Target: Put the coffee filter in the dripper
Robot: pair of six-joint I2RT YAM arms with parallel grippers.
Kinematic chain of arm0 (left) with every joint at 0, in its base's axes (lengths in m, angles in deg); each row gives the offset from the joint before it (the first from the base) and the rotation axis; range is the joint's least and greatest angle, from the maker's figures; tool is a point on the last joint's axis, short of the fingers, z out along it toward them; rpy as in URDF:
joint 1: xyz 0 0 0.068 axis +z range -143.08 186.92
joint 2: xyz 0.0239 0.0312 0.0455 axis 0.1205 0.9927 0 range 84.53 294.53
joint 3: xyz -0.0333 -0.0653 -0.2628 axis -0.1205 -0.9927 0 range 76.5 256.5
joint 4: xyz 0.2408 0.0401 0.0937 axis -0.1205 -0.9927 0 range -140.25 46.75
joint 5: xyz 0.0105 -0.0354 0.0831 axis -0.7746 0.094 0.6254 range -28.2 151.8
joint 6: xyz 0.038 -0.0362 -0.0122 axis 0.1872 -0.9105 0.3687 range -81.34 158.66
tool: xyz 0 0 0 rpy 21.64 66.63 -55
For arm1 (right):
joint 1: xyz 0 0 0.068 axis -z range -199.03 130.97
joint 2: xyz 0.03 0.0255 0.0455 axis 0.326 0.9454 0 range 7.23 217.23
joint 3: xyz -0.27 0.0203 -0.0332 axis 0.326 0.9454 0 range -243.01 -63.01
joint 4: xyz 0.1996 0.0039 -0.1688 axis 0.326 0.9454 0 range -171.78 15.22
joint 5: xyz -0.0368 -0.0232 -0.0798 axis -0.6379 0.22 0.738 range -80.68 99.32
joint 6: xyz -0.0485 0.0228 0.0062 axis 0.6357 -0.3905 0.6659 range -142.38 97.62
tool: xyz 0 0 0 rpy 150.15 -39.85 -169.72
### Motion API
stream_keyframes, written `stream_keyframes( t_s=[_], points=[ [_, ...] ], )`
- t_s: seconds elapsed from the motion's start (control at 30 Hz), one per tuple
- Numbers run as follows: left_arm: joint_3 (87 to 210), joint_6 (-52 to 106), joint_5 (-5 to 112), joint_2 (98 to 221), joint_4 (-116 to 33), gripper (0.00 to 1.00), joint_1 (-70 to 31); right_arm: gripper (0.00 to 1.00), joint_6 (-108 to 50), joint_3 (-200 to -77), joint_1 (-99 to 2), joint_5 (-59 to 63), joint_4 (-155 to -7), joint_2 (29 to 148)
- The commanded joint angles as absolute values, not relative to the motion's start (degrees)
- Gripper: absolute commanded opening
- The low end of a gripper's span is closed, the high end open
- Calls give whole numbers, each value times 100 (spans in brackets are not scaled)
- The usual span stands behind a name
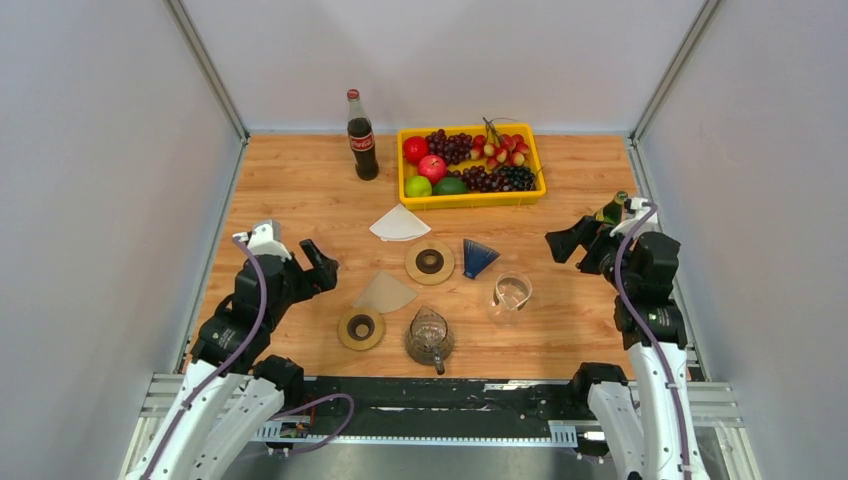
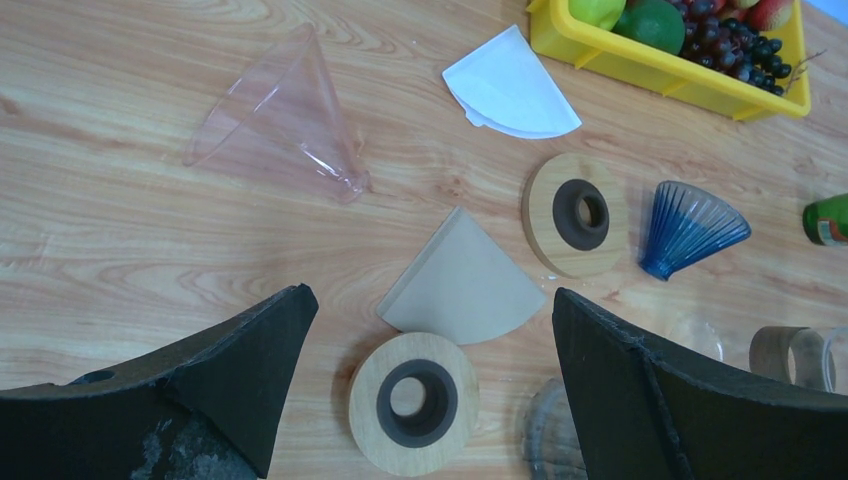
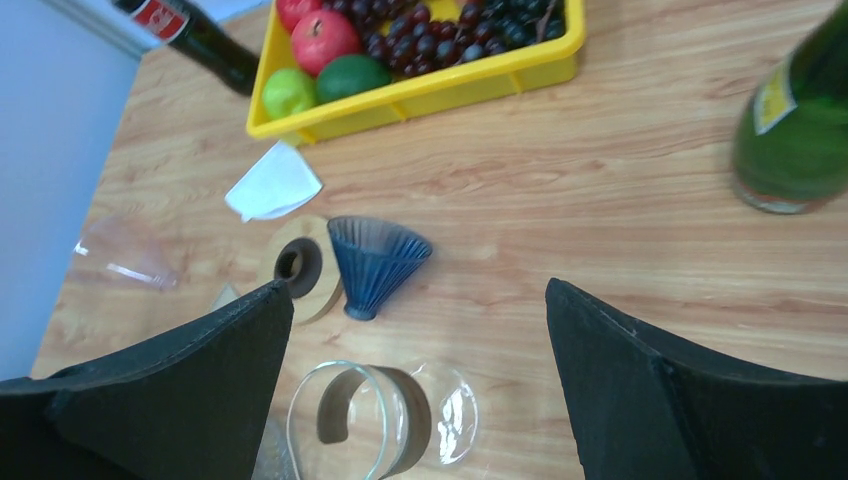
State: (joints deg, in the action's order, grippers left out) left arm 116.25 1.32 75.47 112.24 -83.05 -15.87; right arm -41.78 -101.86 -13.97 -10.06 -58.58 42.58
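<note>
A brown paper coffee filter (image 1: 384, 293) lies flat at mid table; in the left wrist view it (image 2: 460, 285) sits just ahead of the fingers. A white filter (image 1: 399, 224) lies nearer the fruit tray. A blue ribbed dripper cone (image 1: 478, 256) lies on its side beside a wooden ring (image 1: 429, 262). A clear plastic dripper cone (image 2: 280, 115) lies on its side at the left. My left gripper (image 1: 320, 264) is open and empty, left of the brown filter. My right gripper (image 1: 573, 250) is open and empty at the right, well apart from the blue dripper (image 3: 375, 262).
A second wooden ring (image 1: 361, 328) and a glass server (image 1: 429, 336) stand near the front. A glass carafe (image 1: 511, 292) stands right of centre. A yellow fruit tray (image 1: 405, 200) and a cola bottle (image 1: 361, 135) are at the back. A green bottle (image 1: 612, 208) stands by the right gripper.
</note>
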Motion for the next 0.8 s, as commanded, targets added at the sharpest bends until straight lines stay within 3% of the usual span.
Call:
stream_keyframes(
  t_s=[0.0, 0.1, 0.47, 0.77],
  points=[
    [11600, 250, 7340, 11420, -8007, 100, -1577, 100, -3954, -10458, -1406, -2223, -5887, 4587],
    [11598, 260, 7409, 11577, -8022, 100, -1580, 100, -3860, -10489, -1535, -2496, -5850, 4730],
    [11624, 125, 7301, 12139, -8406, 100, -1582, 100, -3911, -10905, -3138, -980, -5743, 5151],
    [11411, 59, 6865, 12469, -8143, 100, -1582, 100, -3850, -11619, -5344, 1062, -5805, 6498]
  ],
)
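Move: The blue dripper lies about 15 cm to the left of the right hand and 11 cm ahead, some 19 cm below. The glass cup stands roughly 9 cm to this hand's left and level with it; the far wooden ring is about 11 cm left of the dripper. From the left hand the brown filter lies some 10 cm to the right, 5 cm ahead and 20 cm down, with the near wooden ring about 6 cm right and 2 cm back. Sweeping left about 12 cm, nearly level, the open right hand heads over the table towards the blue dripper, its fingers swinging some 25 degrees counter-clockwise. The left hand, also open, sinks about 6 cm towards the brown filter, edging slightly right and tipping its fingers down by about 15 degrees. ##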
